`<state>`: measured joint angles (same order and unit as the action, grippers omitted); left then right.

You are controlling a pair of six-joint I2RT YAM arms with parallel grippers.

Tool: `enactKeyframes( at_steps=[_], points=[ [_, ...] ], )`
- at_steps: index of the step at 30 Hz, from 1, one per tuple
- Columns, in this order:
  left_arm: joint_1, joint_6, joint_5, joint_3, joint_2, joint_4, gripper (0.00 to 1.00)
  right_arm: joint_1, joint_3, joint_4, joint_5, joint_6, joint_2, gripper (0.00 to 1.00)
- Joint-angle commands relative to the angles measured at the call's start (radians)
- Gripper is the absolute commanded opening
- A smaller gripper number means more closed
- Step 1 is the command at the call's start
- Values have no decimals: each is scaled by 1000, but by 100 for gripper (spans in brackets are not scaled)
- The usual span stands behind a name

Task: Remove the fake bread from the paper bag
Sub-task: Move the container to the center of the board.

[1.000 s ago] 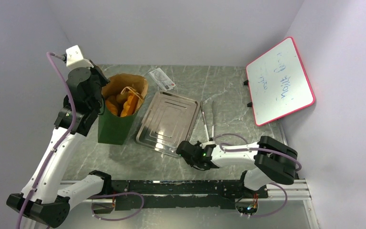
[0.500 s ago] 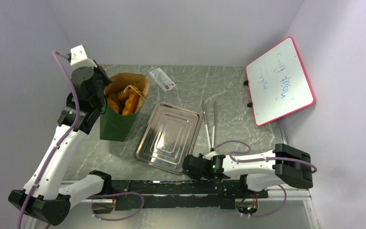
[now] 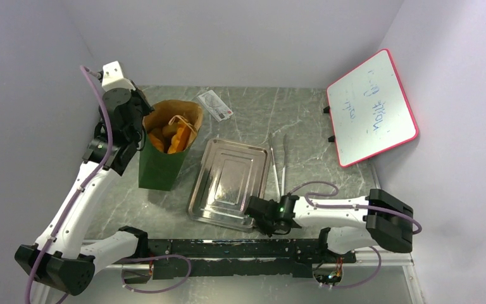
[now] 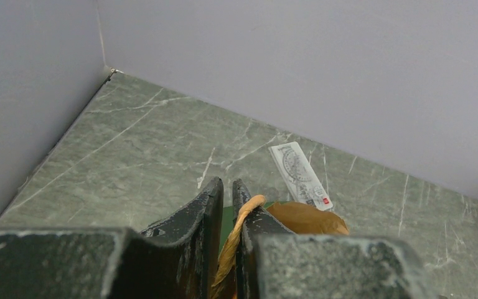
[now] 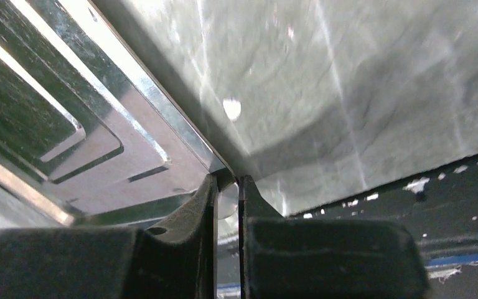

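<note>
The paper bag (image 3: 160,168), dark green outside and brown inside, stands upright at the left of the table. Several orange fake bread pieces (image 3: 171,136) show in its open top. My left gripper (image 3: 141,128) is at the bag's left rim. In the left wrist view the left gripper (image 4: 227,187) is shut on the rim and a tan handle (image 4: 244,221), with the bag's brown inside (image 4: 308,218) beyond. My right gripper (image 3: 254,213) is low at the near edge, shut on the near right corner of the metal tray (image 3: 228,177). The right wrist view shows the right gripper (image 5: 227,182) pinching the tray (image 5: 68,112).
Metal tongs (image 3: 278,164) lie right of the tray. A white packet (image 3: 215,104) lies behind the bag, also in the left wrist view (image 4: 299,174). A pink-edged whiteboard (image 3: 370,107) leans at the right wall. A black rail (image 3: 228,250) runs along the near edge.
The right gripper has pulled the tray toward the near edge and turned it slightly. The left gripper has shifted the bag a little to the right.
</note>
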<state>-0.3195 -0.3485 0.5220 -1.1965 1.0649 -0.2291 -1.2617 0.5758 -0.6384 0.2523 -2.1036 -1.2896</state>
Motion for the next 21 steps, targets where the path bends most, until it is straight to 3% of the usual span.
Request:
enactKeyframes(
  at_steps=[1,8,21],
  points=[
    [14,-9,-23,-9,-12,104,7,118,-20,-310,80,-639,-57,0],
    [25,-73,-46,20,-38,97,7,295,65,-287,157,-554,-146,0],
    [30,-63,-47,44,-83,66,7,429,226,-132,234,-383,-363,0]
  ],
)
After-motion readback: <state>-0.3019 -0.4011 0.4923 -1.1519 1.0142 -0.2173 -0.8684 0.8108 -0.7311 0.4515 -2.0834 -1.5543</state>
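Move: The right hand holds the container, a metal tray, by its near right corner; the tray's middle is about 13 cm ahead and 6 cm left. The table's middle lies some 20 cm ahead and 4 cm left of the hand, the tongs about 18 cm ahead and 8 cm right, and the paper bag roughly 15 cm ahead and 27 cm left. From the left hand, the table's middle is about 7 cm back, 24 cm right and 37 cm below. With its fingers still shut on the container's near right corner, the right hand slides the tray level over the table, about 13 cm forward and some 5 cm to the right over the first part of the way, then almost straight forward, towards the table's middle and the tongs, while swinging clockwise by some 20 degrees. The left hand keeps its pinch on the paper bag's handle high up and stays nearly in place. ##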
